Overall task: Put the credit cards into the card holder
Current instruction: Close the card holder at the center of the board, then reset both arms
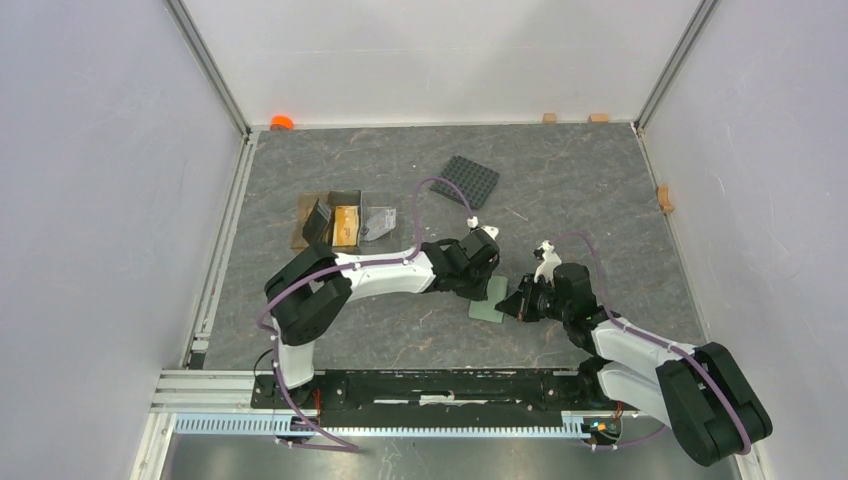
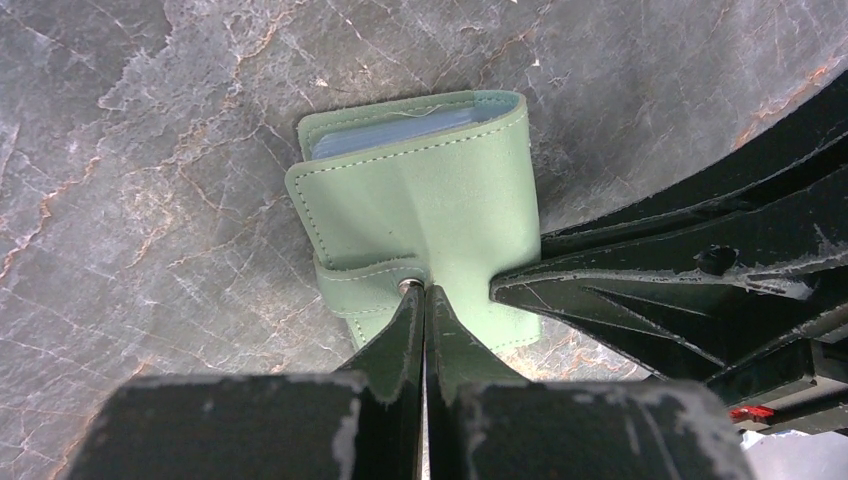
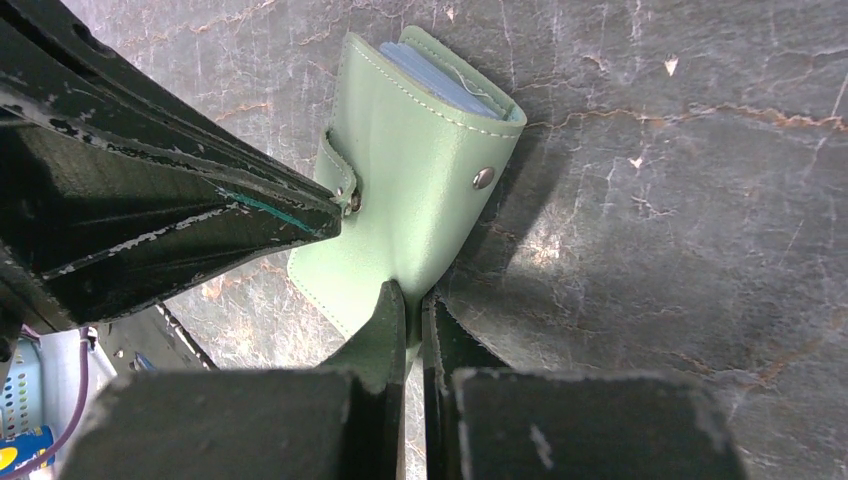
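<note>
The pale green card holder (image 1: 487, 302) lies folded on the grey table between the two grippers, with blue inner sleeves showing at its far end (image 2: 400, 135). My left gripper (image 2: 425, 292) is shut, its tips pinching the end of the holder's strap by the metal snap. The strap is undone, and the other snap stud (image 3: 483, 178) is bare on the cover. My right gripper (image 3: 412, 295) is shut on the near edge of the holder's cover. The credit cards, one black (image 1: 318, 222), one tan-gold (image 1: 346, 222) and one white-grey (image 1: 378, 222), are at the brown tray, far left of both grippers.
The brown open tray (image 1: 300, 232) sits at the back left. A black studded square plate (image 1: 465, 181) lies behind the grippers. White walls enclose the table, with a metal rail along the left side (image 1: 215, 270).
</note>
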Robot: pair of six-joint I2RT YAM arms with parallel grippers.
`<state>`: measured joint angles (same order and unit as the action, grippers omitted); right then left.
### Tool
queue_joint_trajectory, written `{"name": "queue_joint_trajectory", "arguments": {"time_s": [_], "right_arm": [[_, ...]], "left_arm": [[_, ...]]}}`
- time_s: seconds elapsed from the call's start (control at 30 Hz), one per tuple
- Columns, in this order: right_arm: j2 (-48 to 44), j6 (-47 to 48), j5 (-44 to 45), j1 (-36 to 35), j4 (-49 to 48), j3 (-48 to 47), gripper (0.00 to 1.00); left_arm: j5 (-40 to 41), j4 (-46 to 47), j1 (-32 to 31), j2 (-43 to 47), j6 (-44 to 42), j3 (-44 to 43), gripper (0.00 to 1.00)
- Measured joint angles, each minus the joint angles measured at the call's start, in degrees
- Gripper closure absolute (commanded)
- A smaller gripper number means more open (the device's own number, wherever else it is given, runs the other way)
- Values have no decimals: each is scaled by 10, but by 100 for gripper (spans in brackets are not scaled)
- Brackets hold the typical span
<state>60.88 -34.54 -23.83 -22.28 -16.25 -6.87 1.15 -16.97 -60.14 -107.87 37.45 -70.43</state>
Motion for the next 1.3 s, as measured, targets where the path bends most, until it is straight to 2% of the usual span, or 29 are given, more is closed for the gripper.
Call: {"name": "queue_joint_trajectory", "arguments": {"time_s": [0.57,0.63,0.73,0.93,1.07,1.1,1.17,1.23,1.3], "right_arm": [[0,-1,2,0,0,0,100],[-1,-1,3,0,1,0,100],[-7,-1,5,0,8,-1,99],[-40,18,25,-4,74,-22,88],[-78,49,59,-6,151,-47,66],[-87,56,71,-6,170,-52,63],[-103,70,94,-6,204,-62,47],[-116,82,116,-6,238,-73,34],[-124,97,143,-5,272,-89,27]], "left_arm": [[-18,-14,-2,-30,0,-30,98],[-23,-14,-1,-31,-1,-31,95],[-32,-12,1,-31,-7,-31,82],[-57,5,-1,-21,-35,-31,48],[-57,5,-3,17,-59,-31,28],[-56,4,-2,32,-63,-31,22],[-48,2,1,64,-70,-31,14],[-37,1,8,104,-73,-26,9],[-24,0,19,143,-72,-14,5]]}}
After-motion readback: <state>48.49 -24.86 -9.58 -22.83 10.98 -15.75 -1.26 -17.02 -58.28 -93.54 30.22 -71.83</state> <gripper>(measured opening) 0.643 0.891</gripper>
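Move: The card holder's snap is right under the left hand's shut fingertips. The holder's middle is about 1 cm to their right and level fore and aft, roughly 1 cm below. From the left hand, the black grid mat lies some 25 cm ahead and 4 cm left, the card box about 17 cm ahead and 29 cm left. The right fingers still pinch the holder's near right edge, its middle about 3 cm ahead and 3 cm to their left. Down and to the right by about 1 cm, the left hand keeps its shut tips pressed on the snap while the right stays clamped on the edge. The left then opens wide and rises about 12 cm off the holder, its fingers tipping outward. As it leaves, the right opens, lets go and backs off rightward about 4 cm, rising slightly, its fingers tipping steeper. ##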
